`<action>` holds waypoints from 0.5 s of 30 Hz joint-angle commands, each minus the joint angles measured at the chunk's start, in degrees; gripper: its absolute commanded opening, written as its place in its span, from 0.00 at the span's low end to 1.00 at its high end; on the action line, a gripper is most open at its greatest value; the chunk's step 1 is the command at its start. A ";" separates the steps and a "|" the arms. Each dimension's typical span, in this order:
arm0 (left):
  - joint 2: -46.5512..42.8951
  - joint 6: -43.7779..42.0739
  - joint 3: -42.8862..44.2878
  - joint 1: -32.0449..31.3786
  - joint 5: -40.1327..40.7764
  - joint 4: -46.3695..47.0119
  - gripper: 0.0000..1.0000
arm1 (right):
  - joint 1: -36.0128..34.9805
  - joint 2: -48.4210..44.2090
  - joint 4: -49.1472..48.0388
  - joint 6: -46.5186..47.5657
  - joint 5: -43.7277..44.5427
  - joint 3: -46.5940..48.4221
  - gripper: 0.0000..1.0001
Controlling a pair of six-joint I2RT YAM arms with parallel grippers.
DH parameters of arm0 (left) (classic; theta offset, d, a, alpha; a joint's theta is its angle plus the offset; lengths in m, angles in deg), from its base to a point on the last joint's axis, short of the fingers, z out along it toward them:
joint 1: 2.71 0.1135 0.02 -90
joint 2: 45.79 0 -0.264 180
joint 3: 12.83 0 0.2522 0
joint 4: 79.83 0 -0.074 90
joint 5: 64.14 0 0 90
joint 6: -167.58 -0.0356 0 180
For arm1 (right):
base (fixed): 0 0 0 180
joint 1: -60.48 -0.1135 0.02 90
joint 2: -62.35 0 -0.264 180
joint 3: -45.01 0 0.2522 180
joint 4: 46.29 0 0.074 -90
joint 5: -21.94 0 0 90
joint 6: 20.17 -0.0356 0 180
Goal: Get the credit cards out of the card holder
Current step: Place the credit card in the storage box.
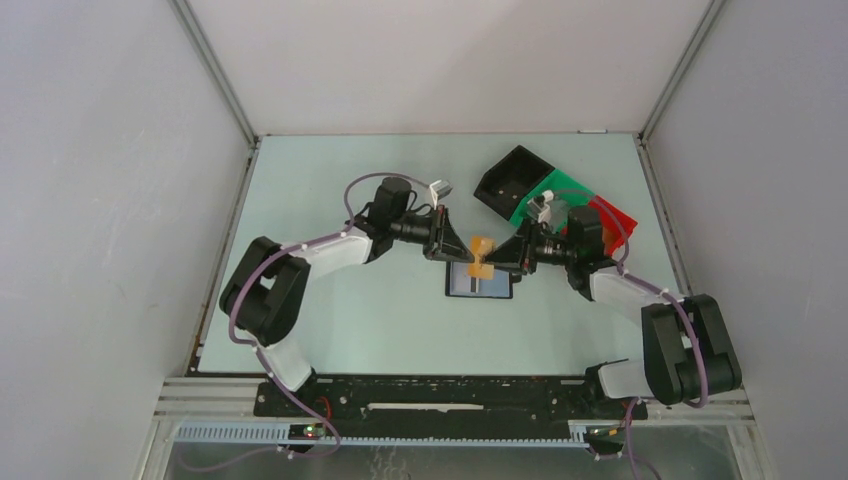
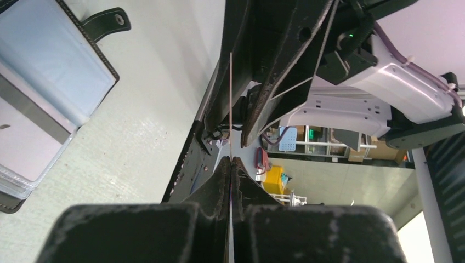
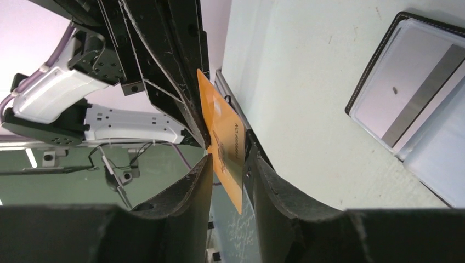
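The card holder lies open on the table, black with grey-blue pockets, its closure tab pointing right. A pale grey credit card with a dark stripe sits in one pocket. Above the holder, an orange card is held on edge, and my left gripper is shut on it; in the left wrist view it shows only as a thin line running out from the closed tips. My right gripper is open, one finger on each side of the orange card.
A larger black open bin stands at the back right, with a green bin and a red one beside it under the right arm. White enclosure walls surround the table.
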 commanded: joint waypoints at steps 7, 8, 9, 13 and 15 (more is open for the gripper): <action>-3.35 5.21 -1.69 -0.03 -4.71 9.81 0.00 | 0.99 -4.47 -8.93 -6.18 -4.93 -1.22 0.19; -3.62 5.14 -1.83 -0.05 -4.66 9.99 0.00 | 1.02 -4.81 -8.75 -6.44 -4.66 -1.21 0.12; -3.92 5.04 -1.82 -0.05 -4.65 10.06 0.00 | 1.02 -5.15 -8.80 -6.70 -4.53 -1.20 0.04; -4.61 2.38 -0.71 0.04 -3.19 6.00 0.22 | 1.58 -7.23 -7.27 -6.91 -2.77 -1.13 0.00; -5.75 -4.30 1.33 0.12 0.65 -5.59 0.41 | 3.11 -8.89 -0.03 -4.34 0.42 0.12 0.00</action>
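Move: The orange card is already held in the left fingers, its middle about 2 cm to that hand's right, level with it in height and reach. From the right hand, whose half-open fingers already reach around its other side, it lies some 2 cm left. Beneath, the open card holder is about 11 cm below the right hand, 1 cm ahead and 1 cm left; the storage box's green compartment lies roughly 23 cm ahead, 18 cm right and 11 cm below. Up go both hands together, the right by about 3.5 cm while easing 1 cm back, the left by about 2.5 cm, both tilting slightly. On the way the right fingers close from half open and pinch the card's right side; only then, at the end, do the left fingers part, opening roughly a third around its left side to hand it over. ##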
